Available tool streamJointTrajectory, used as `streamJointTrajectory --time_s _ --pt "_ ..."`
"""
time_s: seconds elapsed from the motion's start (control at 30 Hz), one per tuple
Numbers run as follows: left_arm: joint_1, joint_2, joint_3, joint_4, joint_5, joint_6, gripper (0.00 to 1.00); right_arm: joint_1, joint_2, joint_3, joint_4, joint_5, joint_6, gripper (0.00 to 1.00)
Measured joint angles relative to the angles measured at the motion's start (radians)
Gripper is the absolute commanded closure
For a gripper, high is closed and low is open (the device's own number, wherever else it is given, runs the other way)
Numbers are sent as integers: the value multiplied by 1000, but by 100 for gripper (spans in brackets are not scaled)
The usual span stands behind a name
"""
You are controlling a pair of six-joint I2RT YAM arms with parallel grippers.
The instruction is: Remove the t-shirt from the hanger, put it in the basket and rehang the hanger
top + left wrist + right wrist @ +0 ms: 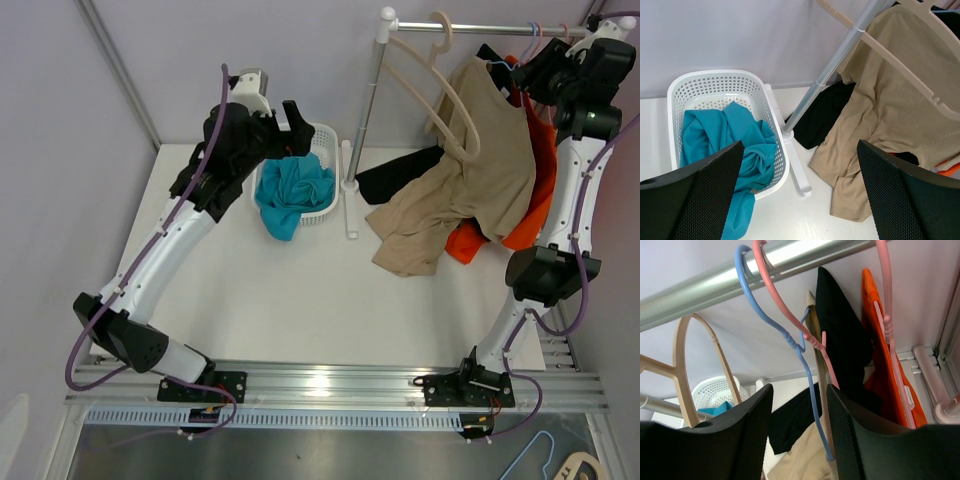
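A tan t-shirt (480,170) hangs from the rail (480,28) on a thin blue hanger (815,410), and its hem drapes onto the table. It also shows in the left wrist view (890,110) and the right wrist view (800,465). My right gripper (535,75) is up by the rail. It is open (799,405), with the blue hanger's neck between its fingers and not pinched. My left gripper (292,128) is open and empty (800,200), above the basket.
An orange shirt (540,190) and a black shirt (400,172) hang beside the tan one, on pink hangers (790,315). An empty beige hanger (440,90) hangs to the left. A white basket (325,140) holds a teal shirt (293,190). The rack pole (368,110) stands next to it.
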Motion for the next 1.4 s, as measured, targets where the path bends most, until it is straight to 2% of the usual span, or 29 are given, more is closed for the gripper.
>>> streamJointTrajectory --time_s 0.2,0.27,0.33,0.4,0.43,0.5,0.57,0.6,0.63,0.83,1.07,1.13,1.23,1.4 --pt "-6 34 0 6 1 4 1 -3 26 10 20 -43 21 53" --pt "-6 44 0 6 0 10 0 -2 39 10 21 -55 26 48" --pt "-6 52 0 5 0 10 1 -1 49 8 21 -58 30 48" --pt "-6 58 0 5 0 11 0 2 52 4 20 -58 29 58" --pt "-6 58 0 5 0 11 1 2 53 3 20 -58 27 69" --pt "-7 59 0 6 1 11 1 5 53 3 23 -57 26 79" --pt "-6 59 0 6 0 11 1 8 53 3 30 -58 26 94" --pt "-6 59 0 6 0 11 1 12 54 3 31 -56 29 94" --pt "-6 60 0 6 0 11 0 14 56 3 34 -57 30 100" --pt "-6 63 0 8 8 20 1 30 106 84 27 -54 34 100" --pt "-39 63 25 35 53 80 1 46 96 92 27 -86 58 100" --pt "-66 48 6 70 66 106 0 52 61 45 32 -96 63 100" --pt "-124 -33 -116 179 100 160 1 68 -56 -97 39 -85 62 100" --pt "-182 -161 -264 349 264 210 0 94 -271 -294 74 -64 52 100"
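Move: The blue hanger's wire below its hook is close to the right hand, about 2 cm ahead, 1 cm left and 2 cm below; from the left hand it lies some 38 cm right and 13 cm ahead. The rail runs about 5 cm ahead of the right hand and 7 cm above. A pink hanger stands about 3 cm ahead and 1 cm right of that hand, the empty wooden hanger about 15 cm left of it and level with it. Forward and down a little, some 3 cm, the half-open right fingers ease around the blue hanger's wire below its hook and shut on it; keeping their pinch, they draw it back about 9 cm, left and up from the pink hanger, turning slightly counter-clockwise. The left hand first dips over the basket, then swings back and right, turning clockwise and tipping up, still open. ##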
